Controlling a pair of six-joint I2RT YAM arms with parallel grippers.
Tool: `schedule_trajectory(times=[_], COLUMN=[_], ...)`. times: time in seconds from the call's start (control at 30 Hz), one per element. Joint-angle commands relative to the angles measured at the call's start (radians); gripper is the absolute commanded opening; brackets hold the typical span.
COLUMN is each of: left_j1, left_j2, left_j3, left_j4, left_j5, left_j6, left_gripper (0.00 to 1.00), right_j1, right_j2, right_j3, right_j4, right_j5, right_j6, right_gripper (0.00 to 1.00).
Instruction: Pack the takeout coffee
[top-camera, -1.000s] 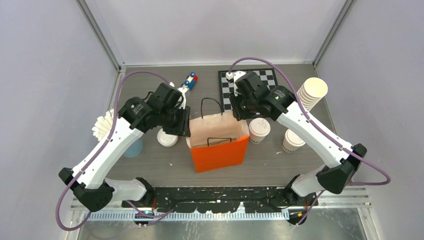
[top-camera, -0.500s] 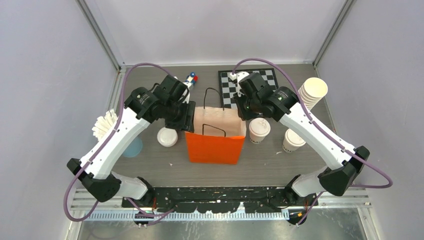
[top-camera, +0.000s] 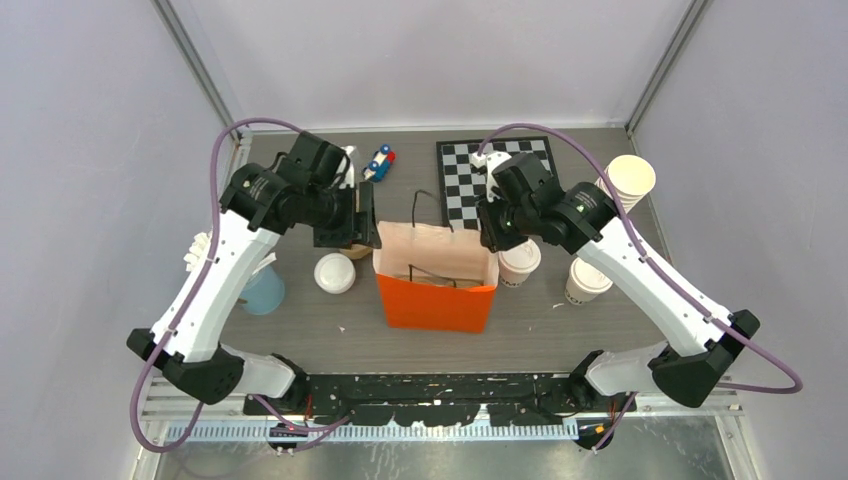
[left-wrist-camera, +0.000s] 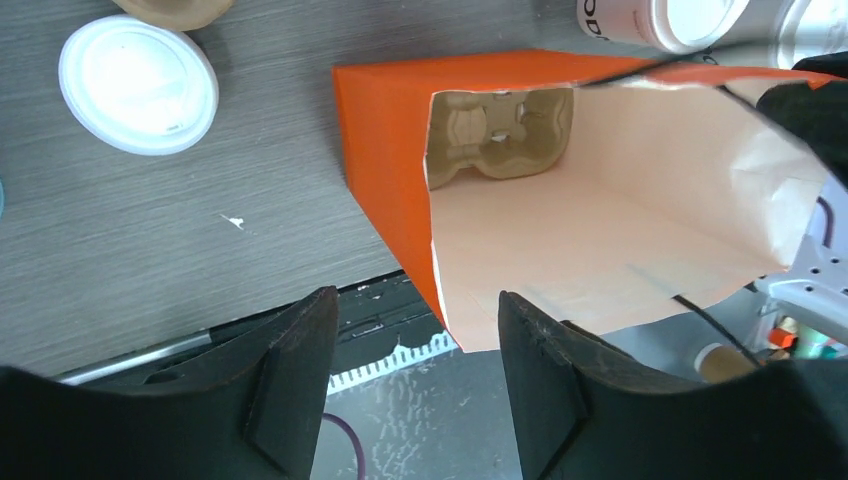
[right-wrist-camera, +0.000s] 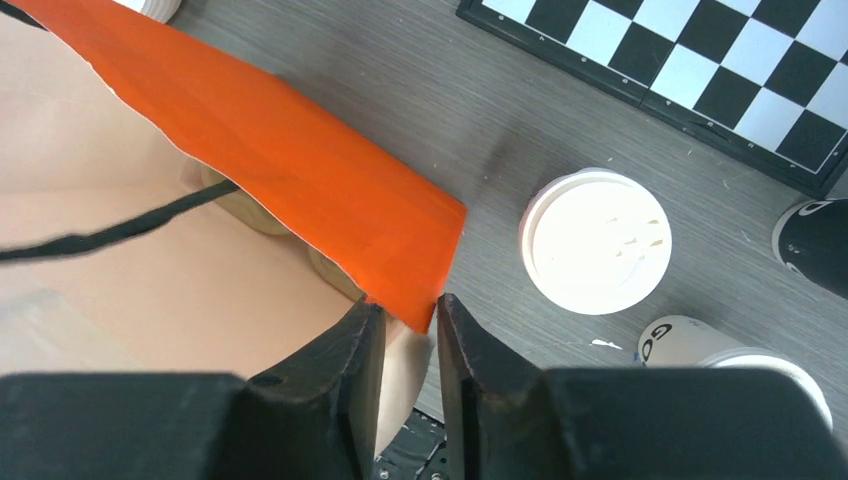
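Note:
The orange paper bag (top-camera: 437, 290) stands upright mid-table with its mouth open; a brown cardboard cup carrier (left-wrist-camera: 500, 130) lies inside it. The takeout coffee (top-camera: 519, 262), a small white cup with a sip lid (right-wrist-camera: 597, 240), stands on the table just right of the bag. My left gripper (top-camera: 355, 230) hangs open beside the bag's left rim, nothing between its fingers (left-wrist-camera: 418, 300). My right gripper (top-camera: 490, 235) is closed round the bag's right rim corner, paper filling the narrow gap between its fingers (right-wrist-camera: 410, 305).
A second white cup (top-camera: 585, 282) stands right of the coffee. A leaning stack of lidless cups (top-camera: 622, 187) is at the far right. A chessboard (top-camera: 470, 170) lies behind the bag. A loose white lid (top-camera: 334, 273) and a blue cup (top-camera: 262, 292) lie to the left.
The bag is still upright. My left gripper has let go of the left rim, opened and risen a little. The right gripper stays at the right rim.

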Motion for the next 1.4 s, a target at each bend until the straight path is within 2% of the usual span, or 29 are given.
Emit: schedule_trajectory(times=[0.0, 0.1, 0.27, 0.4, 0.5, 0.67, 0.87, 1.0, 1.1, 1.17, 1.23, 1.37], left_j1=[0.041, 0.051, 0.05, 0.05, 0.05, 0.05, 0.05, 0.05, 0.05, 0.05, 0.05, 0.05], left_j2=[-0.05, -0.047, -0.031, -0.007, 0.009, 0.007, 0.036, 0.034, 0.026, 0.017, 0.006, -0.008], left_j3=[-0.016, -0.039, -0.071, -0.061, -0.054, -0.085, -0.066, -0.117, -0.102, -0.086, -0.082, -0.097], left_j4=[0.039, 0.091, 0.11, 0.117, 0.102, 0.126, 0.106, 0.124, 0.11, 0.099, 0.093, 0.08], left_j5=[0.09, 0.14, 0.119, 0.116, 0.095, 0.062, 0.063, 0.091, 0.094, 0.092, 0.091, 0.109], left_j6=[-0.012, -0.023, -0.008, 0.014, 0.033, 0.063, 0.1, 0.102, 0.099, 0.098, 0.095, 0.088], left_gripper=[0.62, 0.62, 0.6, 0.56, 0.54, 0.5, 0.49, 0.47, 0.37, 0.24, 0.15, 0.09], right_j1=[-0.003, -0.002, -0.003, -0.002, -0.004, -0.045, -0.213, -0.255, -0.282, -0.292, -0.293, -0.305], right_j2=[-0.055, -0.058, -0.06, -0.091, -0.107, -0.108, -0.1, -0.092, -0.098, -0.081, -0.053, 0.004], right_j3=[-0.007, 0.021, 0.119, 0.167, 0.198, 0.231, 0.162, 0.05, -0.047, -0.09, -0.114, -0.126], right_j4=[-0.004, -0.014, -0.035, -0.031, -0.054, -0.147, -0.171, -0.138, -0.057, -0.009, 0.021, 0.033], right_j5=[-0.037, -0.027, -0.011, -0.01, 0.053, 0.249, 0.252, 0.263, 0.208, 0.165, 0.151, 0.119], right_j6=[0.059, 0.103, 0.193, 0.252, 0.276, 0.275, 0.232, 0.209, 0.203, 0.196, 0.189, 0.193], right_gripper=[0.37, 0.53, 0.66, 0.87, 0.88, 0.89, 0.89, 0.93, 0.93, 0.94, 0.94, 0.94])
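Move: The right hand, at the bag's right rim, has the nearer coffee cup about 8 cm ahead, 9 cm to its right and 17 cm below. The second cup stands some 15 cm right of that cup and 5 cm nearer the base; the bag's middle is about 10 cm left of this hand, 2 cm back and 12 below. From the left hand the bag's middle lies level ahead, 13 cm right and 14 below, the white lid 8 ahead, 11 left and 24 below. The right hand opens wide and comes free of the bag's right rim, rises nearly 9 cm, swings about 11 cm to the right while turning some 30 degrees clockwise, then sinks well below its starting height towards the nearer coffee cup, ending above it without touching. Meanwhile the left hand, after a tiny lift, eases down about 3 cm with a little forward drift at the bag's left rim and closes its fingers on the rim's paper wall. ##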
